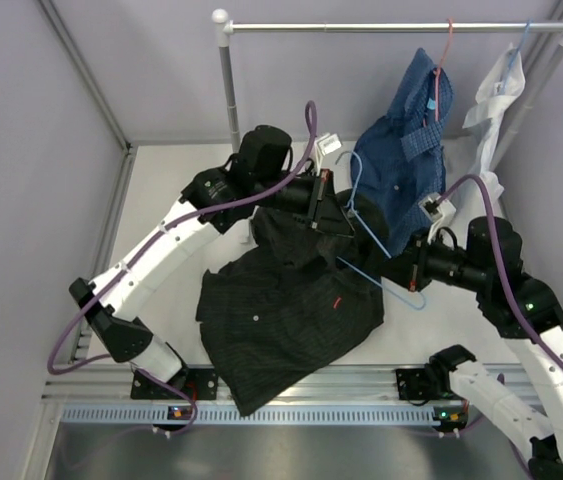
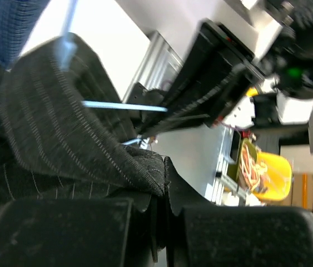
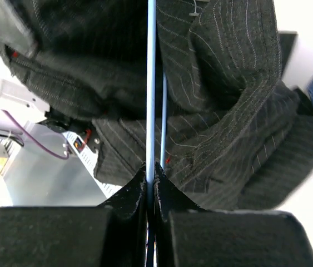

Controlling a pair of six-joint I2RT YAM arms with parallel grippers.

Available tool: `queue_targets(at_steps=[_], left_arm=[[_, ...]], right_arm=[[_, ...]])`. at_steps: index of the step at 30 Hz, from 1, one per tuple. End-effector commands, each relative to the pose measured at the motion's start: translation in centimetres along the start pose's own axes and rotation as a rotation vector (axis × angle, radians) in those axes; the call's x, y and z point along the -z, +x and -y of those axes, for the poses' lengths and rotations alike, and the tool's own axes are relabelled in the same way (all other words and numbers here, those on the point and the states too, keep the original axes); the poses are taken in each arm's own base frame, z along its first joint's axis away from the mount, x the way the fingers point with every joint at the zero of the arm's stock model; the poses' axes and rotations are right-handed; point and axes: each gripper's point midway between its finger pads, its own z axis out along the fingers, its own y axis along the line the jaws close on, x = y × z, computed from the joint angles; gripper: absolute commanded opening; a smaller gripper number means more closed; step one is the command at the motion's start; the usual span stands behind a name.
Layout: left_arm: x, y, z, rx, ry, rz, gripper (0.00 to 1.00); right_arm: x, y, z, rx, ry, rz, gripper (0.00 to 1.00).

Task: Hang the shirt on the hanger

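The black pinstriped shirt (image 1: pixel 281 310) lies spread on the table, its upper part bunched and lifted toward the back. My left gripper (image 1: pixel 344 225) is shut on a fold of that raised cloth; in the left wrist view the jaws (image 2: pixel 164 183) pinch the dark fabric (image 2: pixel 61 133). The light-blue wire hanger (image 1: pixel 381 284) sits at the shirt's right edge, partly inside the cloth, with its hook pointing toward the back. My right gripper (image 1: pixel 398 270) is shut on the hanger's wire (image 3: pixel 151 83), the tips (image 3: pixel 150 172) closed around it. The shirt (image 3: pixel 228 100) fills the right wrist view beyond.
At the back stands a clothes rail (image 1: pixel 391 27) with a post (image 1: pixel 229 90). A blue checked shirt (image 1: pixel 406 150) hangs from it on a red-pink hanger (image 1: pixel 448 50), and a white garment (image 1: pixel 496 100) hangs at the far right. A metal strip (image 1: pixel 291 385) runs along the near edge.
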Motion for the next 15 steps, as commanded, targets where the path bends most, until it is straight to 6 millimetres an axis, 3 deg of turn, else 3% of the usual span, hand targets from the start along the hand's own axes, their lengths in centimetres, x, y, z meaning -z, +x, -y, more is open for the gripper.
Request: queue_targets(at_steps=[1, 3, 4, 5, 6, 9, 11, 12, 15], left_arm=[[3.0, 0.0, 5.2, -0.158, 0.173, 0.007, 0.0], [4.4, 0.1, 5.9, -0.202, 0.162, 0.035, 0.0], [4.8, -0.1, 5.4, -0.237, 0.112, 0.057, 0.0], [5.1, -1.5, 3.4, -0.24, -0.027, 0.129, 0.0], [6.0, -2.3, 2.9, -0.254, -0.099, 0.17, 0.0], [7.0, -2.5, -1.1, -0.251, -0.318, 0.196, 0.0], [7.4, -2.4, -2.6, -0.238, -0.391, 0.208, 0.0], [7.8, -2.5, -4.8, -0.211, -0.496, 0.232, 0.0], [8.9, -2.7, -6.4, -0.211, -0.594, 0.267, 0.0]], right_arm=[[0.0, -4.4, -2.7, 0.119, -0.141, 0.199, 0.0], [0.4, -4.7, -3.2, 0.163, -0.164, 0.222, 0.0], [0.7, -5.0, -3.4, 0.178, -0.165, 0.235, 0.0], [0.9, -5.2, -3.4, 0.186, -0.155, 0.249, 0.0], [1.4, -5.7, -3.2, 0.189, -0.126, 0.29, 0.0], [1.8, -6.5, -3.0, 0.178, -0.099, 0.339, 0.0], [1.4, -6.2, -3.1, 0.166, -0.124, 0.336, 0.0], [1.2, -5.6, -3.7, 0.169, -0.172, 0.307, 0.0], [0.7, -4.0, -5.6, 0.177, -0.321, 0.224, 0.0]])
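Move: The left hand holds the black shirt's edge. The hanger's neck is about 3 cm ahead of it and 1 cm to its right, near its height; the hanger's free end is hidden in the cloth. The shirt's spread-out body lies some 16 cm back, 9 cm left and 30 cm below; the blue shirt about 13 cm ahead, 12 cm right and lower. From the right hand, which grips the hanger's near shoulder, the held edge is roughly 5 cm ahead, 6 cm left and 6 cm higher. Leftward, after a slight dip back, the left hand draws the pinched shirt edge about 7 cm left and some 3 cm forward, away from the right hand and along the hanger's free side, swinging and rolling its wrist nearly 20 degrees each. The right hand keeps its grip and lifts the hanger about 4.5 cm, tipping its fingers upward. ##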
